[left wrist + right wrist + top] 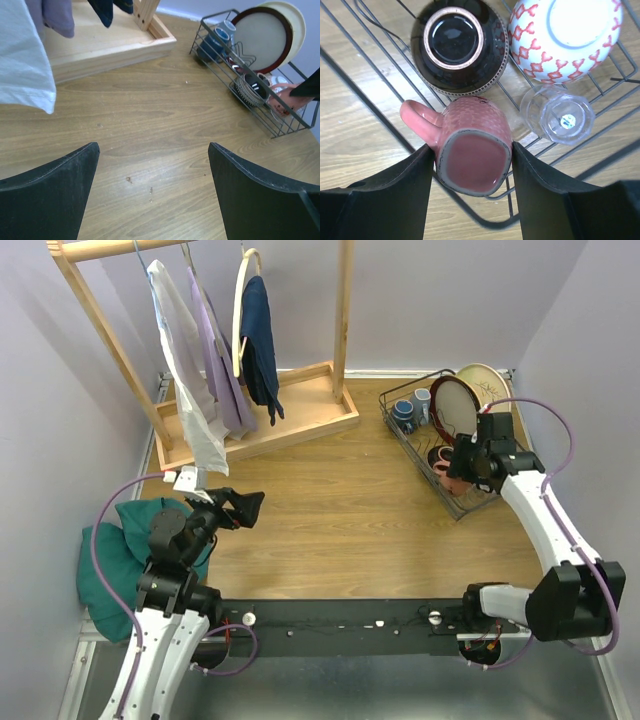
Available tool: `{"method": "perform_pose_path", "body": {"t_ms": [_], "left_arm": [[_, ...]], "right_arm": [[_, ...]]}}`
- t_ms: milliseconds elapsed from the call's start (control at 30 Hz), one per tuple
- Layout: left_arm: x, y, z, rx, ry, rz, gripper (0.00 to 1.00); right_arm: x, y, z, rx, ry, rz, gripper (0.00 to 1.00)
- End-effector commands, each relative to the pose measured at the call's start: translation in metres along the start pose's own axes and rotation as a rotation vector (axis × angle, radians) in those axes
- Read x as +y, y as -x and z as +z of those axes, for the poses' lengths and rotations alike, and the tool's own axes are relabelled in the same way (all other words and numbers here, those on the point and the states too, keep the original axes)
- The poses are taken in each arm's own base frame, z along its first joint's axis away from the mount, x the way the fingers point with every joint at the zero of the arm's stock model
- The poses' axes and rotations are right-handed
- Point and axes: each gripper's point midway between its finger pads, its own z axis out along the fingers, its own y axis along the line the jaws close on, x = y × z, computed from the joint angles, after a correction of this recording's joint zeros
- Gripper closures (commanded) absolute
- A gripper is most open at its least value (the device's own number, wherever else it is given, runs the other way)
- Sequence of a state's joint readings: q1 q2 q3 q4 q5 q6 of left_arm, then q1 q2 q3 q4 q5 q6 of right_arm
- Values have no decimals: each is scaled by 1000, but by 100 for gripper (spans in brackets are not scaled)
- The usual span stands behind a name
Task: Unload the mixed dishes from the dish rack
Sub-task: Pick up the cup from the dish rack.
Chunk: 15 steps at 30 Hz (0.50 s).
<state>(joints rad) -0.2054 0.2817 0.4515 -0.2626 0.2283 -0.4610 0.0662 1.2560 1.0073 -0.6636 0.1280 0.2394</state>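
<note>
The dish rack [400, 435] stands at the back right of the table. In it two large plates stand upright, one cream with a dark red rim [458, 405], one plain cream [490, 380] behind it, with blue mugs [405, 412] at the far end. My right gripper [472, 149] is down in the rack's near end, shut on an upside-down pink mug [475, 150], one finger pressing each side. Beside it lie a dark bowl [457, 45], a red-patterned bowl [565, 35] and a clear glass [560, 115]. My left gripper [154, 147] hovers open over bare wood at the left.
A wooden clothes rack [215, 350] with hanging garments fills the back left. A teal cloth [115, 550] is heaped by the left arm's base. Purple walls close in on both sides. Rack wires [365, 85] run under and around the mug.
</note>
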Motion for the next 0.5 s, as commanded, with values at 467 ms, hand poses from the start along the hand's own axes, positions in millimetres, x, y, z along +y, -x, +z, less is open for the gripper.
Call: {"method": "perform_pose_path", "body": {"t_ms": [467], "left_arm": [[-65, -1, 52, 137, -239, -107, 1]], "right_arm": [[22, 69, -87, -309, 159, 196, 95]]}}
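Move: The pink cup is already pinched in the right gripper, partly lifted within the dish rack. From this gripper the black bowl lies about 6 cm ahead and 2 cm left, the patterned bowl 5 cm ahead and 7 cm right, and the clear glass level with it and 7 cm right, all some 6 cm lower. From the empty left gripper, the cup is roughly 38 cm right, 8 cm ahead and 8 cm lower. Lift the right gripper almost straight up about 7 cm, away from the two bowls and the glass, keeping the pinch on the pink cup and tilting the fingertips up some 10 degrees. Meanwhile bring the open left gripper about 5 cm right and slightly forward towards the cup, dipping first and then starting to rise, its fingers tipping down and swinging clockwise. ##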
